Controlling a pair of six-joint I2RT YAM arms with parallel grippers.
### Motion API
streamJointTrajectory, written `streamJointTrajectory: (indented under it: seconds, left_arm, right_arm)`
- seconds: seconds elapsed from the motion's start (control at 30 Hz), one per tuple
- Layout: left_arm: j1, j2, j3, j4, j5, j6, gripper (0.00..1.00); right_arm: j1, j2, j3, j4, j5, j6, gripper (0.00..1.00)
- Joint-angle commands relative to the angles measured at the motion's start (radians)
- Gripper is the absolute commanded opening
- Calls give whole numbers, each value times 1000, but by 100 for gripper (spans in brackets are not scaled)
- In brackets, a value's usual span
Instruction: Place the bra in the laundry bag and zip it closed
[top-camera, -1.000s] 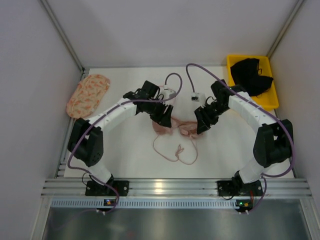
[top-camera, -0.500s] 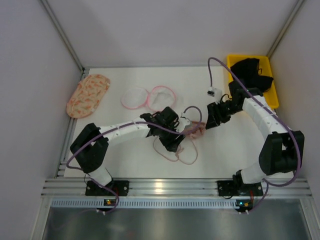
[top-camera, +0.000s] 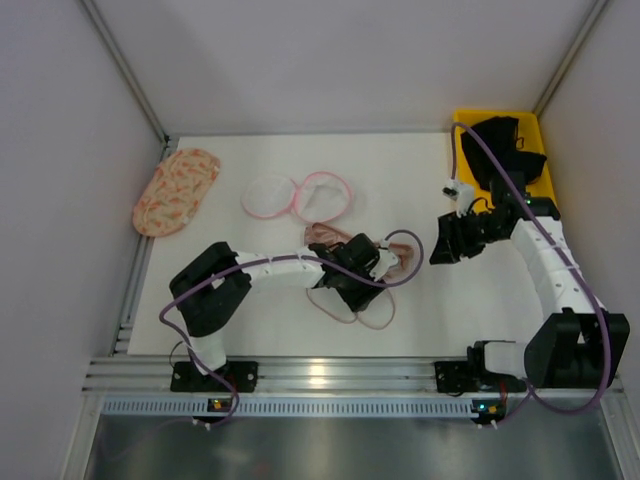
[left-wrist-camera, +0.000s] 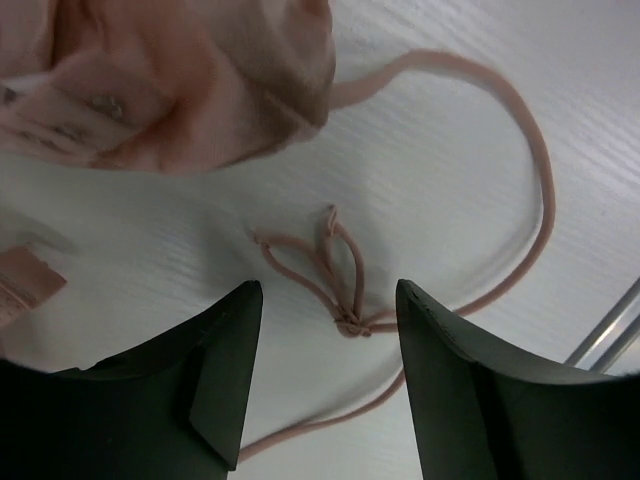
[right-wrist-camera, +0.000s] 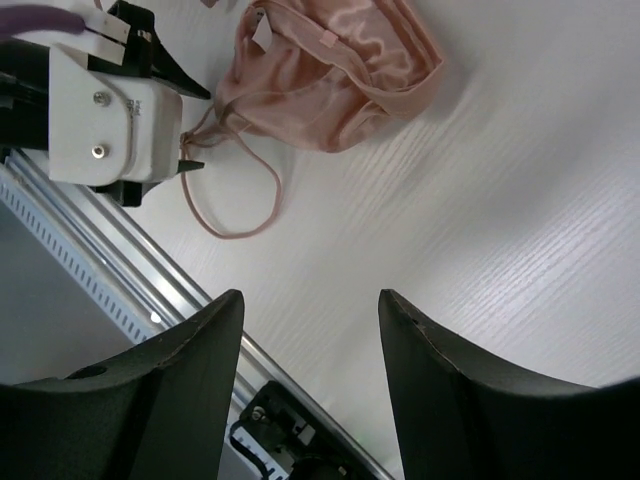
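Observation:
The pale pink bra (top-camera: 405, 255) lies bunched at the table's middle, its thin straps (top-camera: 358, 312) looping toward the front edge. My left gripper (top-camera: 338, 291) hovers open just over it. In the left wrist view the strap knot (left-wrist-camera: 350, 322) lies on the table between the spread fingers of the left gripper (left-wrist-camera: 325, 290), and the bra (left-wrist-camera: 170, 80) fills the top. My right gripper (top-camera: 445, 248) stands open and empty to the right of the bra (right-wrist-camera: 330, 70); its fingertips (right-wrist-camera: 225, 310) frame bare table. The laundry bag (top-camera: 296, 196) lies spread open as two pink-rimmed mesh discs behind the bra.
A peach patterned oval fabric piece (top-camera: 176, 190) lies at the back left. A yellow bin (top-camera: 541, 206) with a black garment (top-camera: 508, 148) stands at the back right. A metal rail (top-camera: 350, 375) runs along the front edge.
My left arm swung from the back centre forward and now sits low over the bra's straps. My right arm drew back to the right. The laundry bag came into view.

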Motion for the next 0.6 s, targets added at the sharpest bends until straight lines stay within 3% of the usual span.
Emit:
streamJointTrajectory:
  seconds: [0.0,0.13,0.33,0.57]
  left_arm:
    - [-42,54,30,55,-95,24,61]
    - [-56,63,-2,52,-121,51,44]
    - [-56,-87,-59,-15,-74,139,3]
    - [-12,-260,-19,-132,-63,168,0]
  right_arm:
    - [-35,-44,5,-3,2,-17,57]
    - [-52,-43,17,-17,14,-35,57]
    - [-69,-34,27,-13,16,-55,57]
    - [-71,12,42,10,5,-57,55]
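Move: Between the left hand's parted fingertips, barely a centimetre below and to the right, lies the knot of the bra strings. The bra's right cup is about 12 cm ahead and 9 to the right, its left cup some 17 ahead and 8 to the left, and the laundry bag about 27 ahead and 15 to the left, all near table height. From the raised right hand the knot lies roughly 20 cm left, 5 back and 14 below. Sliding a couple of centimetres to the right while the fingers close, the left hand turns back left and pinches the knot shut between its fingertips close to where it began. It then draws the knot left, about 4 cm from the rightmost point, and finishes by rising some 2.5 cm, the wrist having turned clockwise a little, under 10 degrees. ##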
